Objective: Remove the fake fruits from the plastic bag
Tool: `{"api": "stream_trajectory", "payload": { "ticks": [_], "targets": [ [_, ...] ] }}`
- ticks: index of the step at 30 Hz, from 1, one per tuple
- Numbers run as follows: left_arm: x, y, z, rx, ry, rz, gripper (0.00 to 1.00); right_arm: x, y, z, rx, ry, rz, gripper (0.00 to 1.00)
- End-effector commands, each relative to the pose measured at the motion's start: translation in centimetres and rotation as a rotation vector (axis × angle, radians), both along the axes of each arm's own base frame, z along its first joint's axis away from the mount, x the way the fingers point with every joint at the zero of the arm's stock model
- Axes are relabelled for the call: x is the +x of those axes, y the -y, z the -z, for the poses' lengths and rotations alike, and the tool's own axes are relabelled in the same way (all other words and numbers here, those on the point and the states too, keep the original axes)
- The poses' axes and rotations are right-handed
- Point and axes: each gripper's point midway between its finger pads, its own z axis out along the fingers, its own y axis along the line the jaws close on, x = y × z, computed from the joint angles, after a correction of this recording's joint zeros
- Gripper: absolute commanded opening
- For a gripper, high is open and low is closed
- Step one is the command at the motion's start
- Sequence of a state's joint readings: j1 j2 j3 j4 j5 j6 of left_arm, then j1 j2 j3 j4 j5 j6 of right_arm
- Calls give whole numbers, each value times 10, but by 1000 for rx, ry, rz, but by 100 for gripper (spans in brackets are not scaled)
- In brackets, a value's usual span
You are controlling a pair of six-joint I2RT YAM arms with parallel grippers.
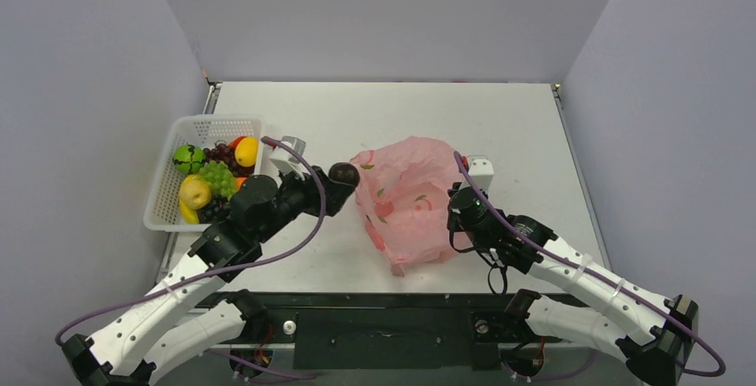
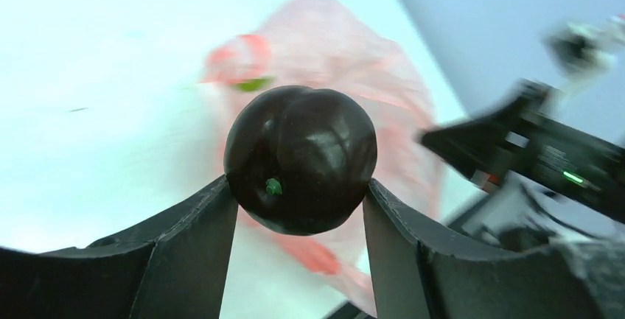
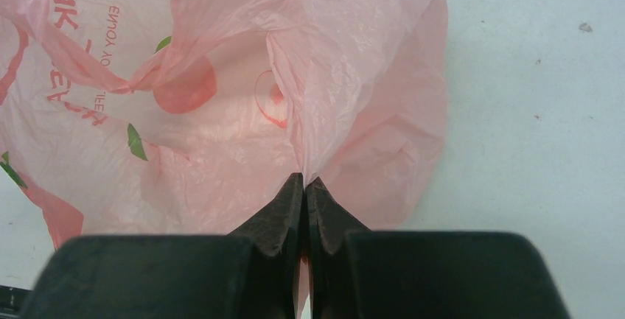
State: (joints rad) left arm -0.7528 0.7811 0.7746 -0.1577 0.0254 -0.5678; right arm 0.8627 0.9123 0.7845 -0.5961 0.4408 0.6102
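The pink plastic bag (image 1: 408,199) lies crumpled mid-table, with fruit prints on its film (image 3: 221,105). My left gripper (image 1: 343,178) is shut on a dark, nearly black glossy plum (image 2: 301,158), held just off the bag's left edge, above the table. A small green stem stub shows on the fruit's side facing the left wrist camera. My right gripper (image 3: 304,183) is shut on a fold of the bag's film at the bag's right side (image 1: 456,201). Other fake fruits (image 1: 209,181), among them yellow, green and orange ones and dark grapes, lie in the white basket. No fruit is seen inside the open bag.
The white mesh basket (image 1: 166,192) stands at the table's left edge, right beside my left arm. Grey walls close in the table on three sides. Purple cables loop over both arms.
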Motion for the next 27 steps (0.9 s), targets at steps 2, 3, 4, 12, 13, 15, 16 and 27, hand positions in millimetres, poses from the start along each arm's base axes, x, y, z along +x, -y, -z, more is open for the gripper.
{"api": "stream_trajectory", "payload": {
  "ticks": [2,3,4,12,13,15,16,27],
  "targets": [
    [31,-109,21,341,-23,-477,0,3,2,-3,20,16,17,0],
    [35,-113,17,362,-13,-491,0,2,2,-2,20,15,17,0],
    [40,-118,18,418,0,-509,0,2,2,-2,19,14,17,0],
    [104,-164,1,305,-111,-662,0,1,-1,-9,53,25,6,0],
    [114,-174,-6,231,-110,-691,0,1,-2,-9,56,24,2,0],
    [129,-195,-12,156,-110,-766,0,2,-3,-13,65,27,-3,0],
    [137,-214,-14,134,-109,-825,0,2,-4,-14,65,26,-5,0],
    [182,-323,1,272,-152,-1219,0,2,-8,-15,80,13,-11,0]
  ]
}}
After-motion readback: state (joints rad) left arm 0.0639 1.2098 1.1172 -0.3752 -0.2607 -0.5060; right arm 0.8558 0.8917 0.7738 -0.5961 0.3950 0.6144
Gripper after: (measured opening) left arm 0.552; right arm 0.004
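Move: Off to the left hand's left, some 43 cm over, about 11 cm farther out and roughly 19 cm lower, lies the middle of the white basket, where the held dark fruit is bound. In it, the lemon sits about 32 cm left and 17 cm ahead of the hand, the green grapes about 41 cm left and 11 cm ahead, both some 20 cm below. From the right hand the basket is about 72 cm left, 11 cm ahead and 8 cm lower. Swinging away from the pink bag, the left hand carries the dark fruit quickly left, just under 30 cm, and forward about 17 cm, sinking only slightly, to above the basket's right, far part. On the way the wrist turns about 60 degrees counter-clockwise and the fingers tip somewhat further down, keeping their grip on the fruit. ##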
